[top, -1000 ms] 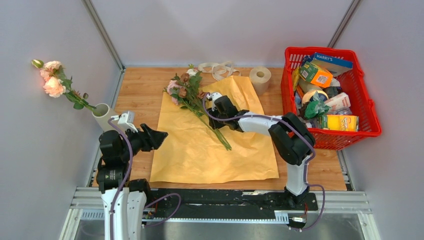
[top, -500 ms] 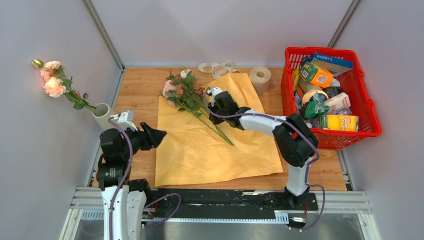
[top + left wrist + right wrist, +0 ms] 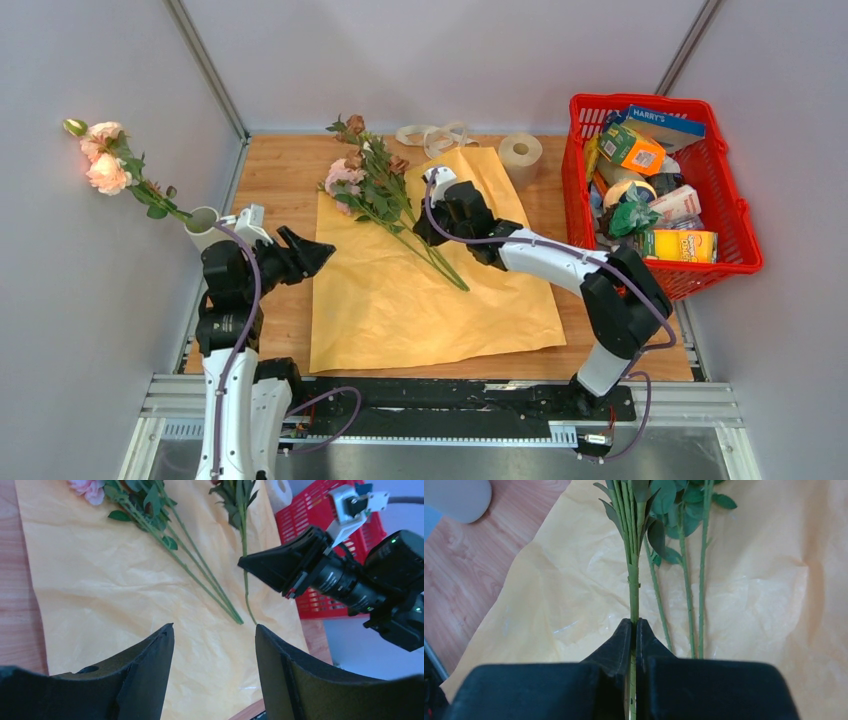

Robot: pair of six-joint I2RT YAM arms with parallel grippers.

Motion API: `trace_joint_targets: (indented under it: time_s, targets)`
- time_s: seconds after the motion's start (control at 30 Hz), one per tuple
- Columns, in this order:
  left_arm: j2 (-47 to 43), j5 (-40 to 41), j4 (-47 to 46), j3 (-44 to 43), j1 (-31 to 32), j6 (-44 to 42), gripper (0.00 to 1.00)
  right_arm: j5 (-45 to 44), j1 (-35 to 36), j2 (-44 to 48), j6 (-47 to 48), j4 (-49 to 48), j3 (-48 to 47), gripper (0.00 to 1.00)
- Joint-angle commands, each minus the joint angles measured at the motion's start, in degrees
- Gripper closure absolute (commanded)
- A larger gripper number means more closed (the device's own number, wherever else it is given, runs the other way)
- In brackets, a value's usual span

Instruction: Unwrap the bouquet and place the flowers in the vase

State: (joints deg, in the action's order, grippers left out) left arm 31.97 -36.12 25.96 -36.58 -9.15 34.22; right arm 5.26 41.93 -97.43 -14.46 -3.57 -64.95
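The bouquet lies unwrapped: loose flowers (image 3: 372,188) rest on the spread yellow-tan paper (image 3: 420,300). My right gripper (image 3: 427,232) is shut on one green stem (image 3: 633,580), pinched between its fingertips (image 3: 634,626). The left wrist view shows that stem (image 3: 243,540) lifted off the paper, its lower end hanging below the grip. Other stems (image 3: 200,575) lie flat beside it. The vase (image 3: 203,225) stands at the left table edge with pink roses (image 3: 105,160) leaning out of it. Next to it my left gripper (image 3: 318,252) hovers open, and nothing sits between its jaws (image 3: 214,627).
A beige ribbon (image 3: 435,135) and a toilet paper roll (image 3: 520,152) lie at the back of the table. A red basket (image 3: 745,240) full of groceries fills the right side. Grey walls close in left and behind.
My right gripper has shut on one stem and raised it, drawing the flower heads toward the back wall. The left gripper has shifted sideways slightly and stayed open.
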Motion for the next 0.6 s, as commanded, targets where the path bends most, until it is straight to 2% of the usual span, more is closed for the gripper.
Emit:
trace_joint_targets:
  time_s: [0.0,0.23,0.37,0.4,0.57]
  targets:
    - [1.34,-3.16,-12.39,1.24,0.53,5.42,0.32,4.84,0.43,5.14,-3.55,-6.97,1.93,1.0]
    - [6.0,-2.73,-25.59,4.67,4.75,10.6,0.32,18.1,2.01,12.16,-10.4,-19.34,8.59,1.0]
    - [7.66,-2.11,-38.05,7.04,8.97,14.21,0.32,19.44,4.99,14.1,-13.22,-21.65,9.49,1.0]
    - [8.11,-2.46,-39.3,7.13,12.02,14.56,0.32,19.7,5.7,14.28,-13.58,-21.83,9.49,1.0]
    - [8.2,-2.12,-44.49,6.7,18.36,14.04,0.32,20.23,8.86,15.16,-15.51,-22.97,9.84,1.0]
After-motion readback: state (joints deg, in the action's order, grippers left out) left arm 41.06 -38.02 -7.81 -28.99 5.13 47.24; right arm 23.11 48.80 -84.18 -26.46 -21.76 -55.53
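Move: The brown-rose stem is pinched in the right hand, roughly 19 cm to the right of the left hand's open fingers, 11 cm farther out and 9 cm lower. From the right hand, the left gripper is therefore some 19 cm left, 11 cm back and 9 cm up. The other flower stems lie on the paper about 4 cm ahead of the right hand, 6 cm left and 11 cm below; the vase stands roughly 40 cm to its left and 2 cm back. The brown-rose stem, still pinched in the right fingers, is carried back and up about 11 cm each and some 5 cm left towards the left gripper, the right wrist rolling its left side up and turning counter-clockwise. The left hand comes to meet it, first slightly forward, then about 7 cm right and a little up, turning some 15 degrees clockwise, fingers staying open. ##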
